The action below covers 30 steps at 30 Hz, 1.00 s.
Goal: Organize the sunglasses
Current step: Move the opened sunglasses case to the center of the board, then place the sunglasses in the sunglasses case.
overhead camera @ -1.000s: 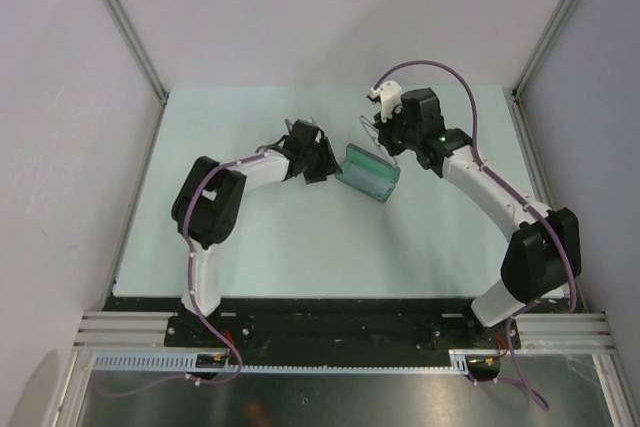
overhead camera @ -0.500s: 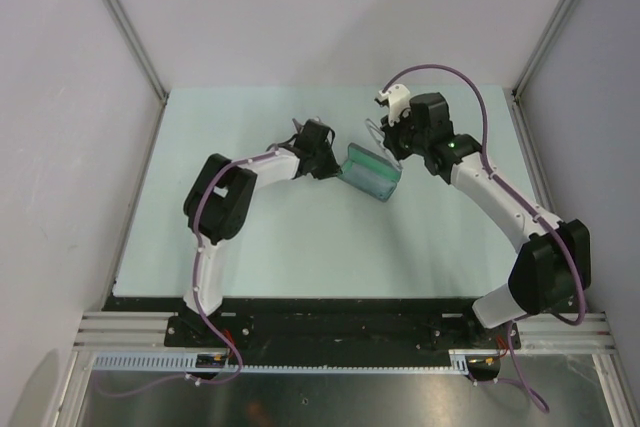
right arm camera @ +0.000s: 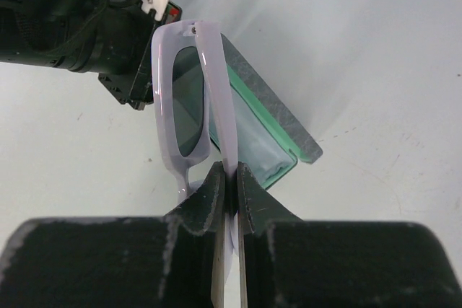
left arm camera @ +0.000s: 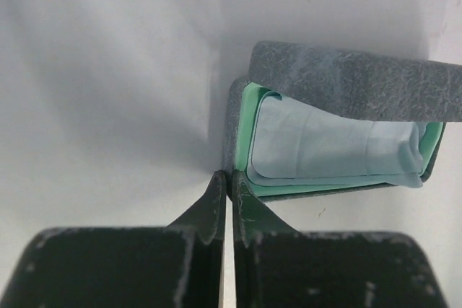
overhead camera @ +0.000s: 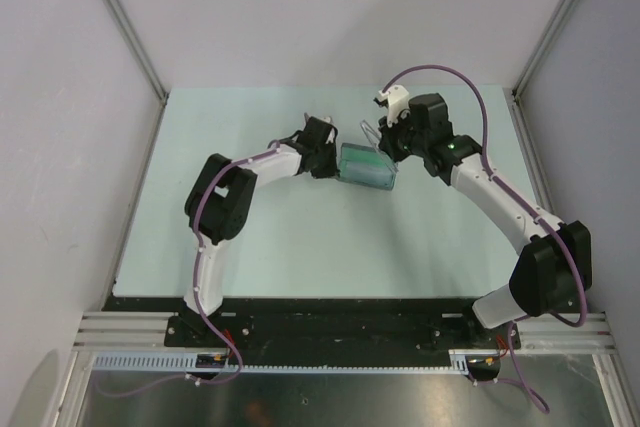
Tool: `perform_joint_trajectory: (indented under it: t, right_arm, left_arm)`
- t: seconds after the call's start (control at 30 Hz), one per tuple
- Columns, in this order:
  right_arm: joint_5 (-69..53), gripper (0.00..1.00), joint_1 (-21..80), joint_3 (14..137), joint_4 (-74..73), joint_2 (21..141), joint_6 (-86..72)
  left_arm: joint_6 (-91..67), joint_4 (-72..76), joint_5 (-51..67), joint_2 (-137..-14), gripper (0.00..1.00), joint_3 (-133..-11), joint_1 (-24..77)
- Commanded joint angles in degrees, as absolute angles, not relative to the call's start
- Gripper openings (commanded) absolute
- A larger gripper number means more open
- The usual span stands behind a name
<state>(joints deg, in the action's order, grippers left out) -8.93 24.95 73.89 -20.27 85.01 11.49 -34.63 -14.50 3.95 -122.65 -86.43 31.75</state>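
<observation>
The sunglasses [right arm camera: 189, 102], white-framed with dark lenses, hang upright just above the open grey felt case [right arm camera: 278, 117]. My right gripper [right arm camera: 229, 178] is shut on one of their thin white arms. From above, the sunglasses [overhead camera: 372, 133] are at the case's [overhead camera: 366, 167] far right end. My left gripper [left arm camera: 229, 182] is shut on the near corner of the case's grey wall [left arm camera: 236, 124]. The case has a green lining, and its lid [left arm camera: 354, 81] stands raised at the back. The left gripper [overhead camera: 330, 159] sits at the case's left end.
A folded grey-blue cloth [left arm camera: 325, 146] lies inside the case. The left arm's wrist [right arm camera: 101, 27] is close behind the sunglasses in the right wrist view. Metal posts [overhead camera: 125, 27] and walls bound the pale table [overhead camera: 300, 237] on both sides.
The left gripper moved right to the case and shut on its edge. The case turned slightly. The right arm shifted a little with the sunglasses.
</observation>
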Motion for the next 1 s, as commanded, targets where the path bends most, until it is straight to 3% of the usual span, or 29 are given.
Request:
perform_joint_trajectory:
  t: [0.0,0.33,0.6,0.97]
  right_arm:
    - [-10.9,0.01,25.5,73.8,-19.8,82.7,9.0]
    - [-16.5,0.02,26.8,73.7,-26.0,80.2,5.8]
    - [-24.1,0.03,35.1,70.1,-28.2,79.7,4.9]
    - [-25.1,0.02,36.1,68.6,-23.9,90.3,2.3]
  left_arm:
    - [-21.7,-17.0,11.1,-122.4,0.0,-88.0,30.5]
    - [-7.0,-17.1,26.9,-118.9,0.0,-80.1,25.8]
    - [1.7,-17.6,26.5,-113.9,0.0,-73.0,25.4]
    - [0.4,-17.6,24.2,-110.8,0.0,-70.3,25.2]
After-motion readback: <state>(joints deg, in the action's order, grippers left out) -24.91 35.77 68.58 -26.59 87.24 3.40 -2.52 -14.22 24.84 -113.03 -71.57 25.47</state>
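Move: By the left fingers, already closed on its near-left corner, lies the opened sunglasses case, its middle about 8 cm to the right and 2 cm ahead, barely below them. Its raised lid stands some 4 cm beyond that middle. The board's middle is almost directly under the left fingers, some 3 cm down. From the right hand, which holds the folded sunglasses up high, the case's middle is roughly 5 cm ahead, 5 cm left and 21 cm below. Dragging the case by its pinched corner, the left hand first turns clockwise and then draws back about 6 cm and left 5 cm, level, some 30 degrees of turn in all. The right hand keeps the sunglasses and swings back about 11 cm and left 8 cm, then sinks about 6 cm as its fingers tip further down. ##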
